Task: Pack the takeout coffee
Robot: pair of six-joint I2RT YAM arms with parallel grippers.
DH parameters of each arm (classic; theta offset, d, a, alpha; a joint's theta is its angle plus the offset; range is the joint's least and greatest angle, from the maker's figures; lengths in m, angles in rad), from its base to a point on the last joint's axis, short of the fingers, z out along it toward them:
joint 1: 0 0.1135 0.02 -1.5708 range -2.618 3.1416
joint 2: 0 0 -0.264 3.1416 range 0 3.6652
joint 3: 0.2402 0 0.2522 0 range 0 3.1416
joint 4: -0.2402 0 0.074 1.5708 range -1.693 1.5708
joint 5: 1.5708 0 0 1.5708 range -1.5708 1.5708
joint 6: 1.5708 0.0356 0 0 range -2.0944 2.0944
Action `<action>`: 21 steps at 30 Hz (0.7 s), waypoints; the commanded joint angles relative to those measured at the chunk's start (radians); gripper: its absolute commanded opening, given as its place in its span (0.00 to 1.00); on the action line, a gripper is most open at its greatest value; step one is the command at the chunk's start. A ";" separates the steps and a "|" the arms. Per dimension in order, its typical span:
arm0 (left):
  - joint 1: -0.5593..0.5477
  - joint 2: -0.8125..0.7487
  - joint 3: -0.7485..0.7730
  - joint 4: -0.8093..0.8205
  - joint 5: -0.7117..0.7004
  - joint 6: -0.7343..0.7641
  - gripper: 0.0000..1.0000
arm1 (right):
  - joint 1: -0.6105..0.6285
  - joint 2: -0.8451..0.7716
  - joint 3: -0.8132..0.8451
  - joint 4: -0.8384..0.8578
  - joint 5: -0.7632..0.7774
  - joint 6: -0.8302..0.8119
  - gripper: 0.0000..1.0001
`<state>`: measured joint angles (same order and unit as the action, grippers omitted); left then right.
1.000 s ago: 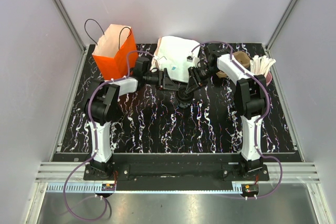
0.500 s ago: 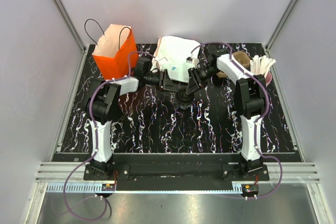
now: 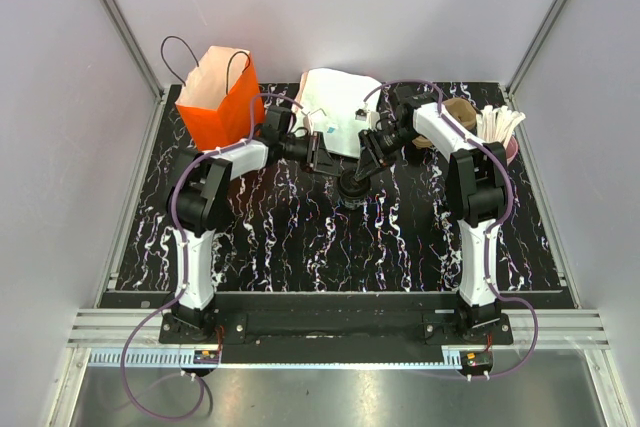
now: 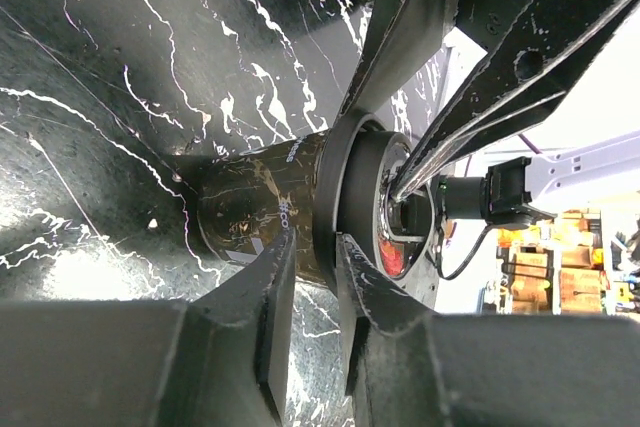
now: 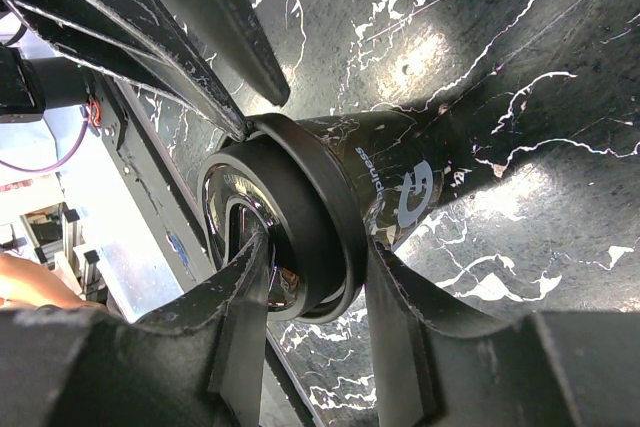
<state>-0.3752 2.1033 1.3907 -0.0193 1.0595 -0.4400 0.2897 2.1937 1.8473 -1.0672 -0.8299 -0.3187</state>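
The takeout coffee [image 3: 352, 187], a small black cup with a black lid [image 4: 352, 197], stands upright mid-table between both arms. My right gripper [image 5: 315, 247] is shut on its top, with one finger on the lid's glossy face and the other under the lid's rim against the printed wall [image 5: 400, 187]. My left gripper [image 4: 315, 247] reaches in from the opposite side. Its jaws are narrow, and their tips pinch the lid's rim where it meets the cup wall [image 4: 250, 217]. In the top view the left gripper [image 3: 328, 165] and the right gripper [image 3: 364, 169] meet over the cup.
An orange paper bag [image 3: 215, 97] with handles stands open at the back left. A white bag [image 3: 335, 107] lies flat behind the grippers. A brown cup [image 3: 456, 113] and a pink cup of white sticks [image 3: 502, 129] stand at the back right.
My left gripper's jaws have narrowed onto the lid's rim, and the arm has shifted slightly right. The right arm and the cup have stayed put.
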 commanded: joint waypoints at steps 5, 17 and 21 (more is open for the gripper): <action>-0.039 0.103 0.014 -0.189 -0.219 0.161 0.21 | 0.023 0.009 -0.037 0.007 0.075 -0.045 0.18; 0.018 -0.009 0.025 -0.071 -0.084 0.069 0.59 | 0.028 0.018 -0.008 -0.037 0.049 -0.117 0.17; 0.018 -0.022 0.042 -0.087 -0.079 0.075 0.59 | 0.038 0.035 0.045 -0.102 0.035 -0.172 0.16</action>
<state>-0.3664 2.1159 1.4292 -0.1265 1.0210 -0.3756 0.2924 2.1914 1.8526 -1.0954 -0.8326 -0.3870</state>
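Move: The lid on the upright black cup has its middle about 3 cm to the left hand's right and 2 cm back, level with the fingertips, which are at its rim. From the right hand, already clamped on the rim from the other side, it lies some 3 cm left and 2 cm back. The white napkins lie about 18 cm ahead of the left hand, neither left nor right, 9 cm lower; the orange bag stands roughly 15 cm ahead and 27 cm left, its middle about level. The left hand, its fingers pointing across at the cup's lid, first holds almost still with only a slight twist, then spreads its narrowed fingers to a bit over half open as it sinks about 1 cm and eases less than a centimetre left and forward, the upper fingertip staying at the lid's edge while the lower one comes away from under the rim. The right hand stays in place with an unchanged pinch on the lid's rim, turning only a few degrees to steady the cup. ##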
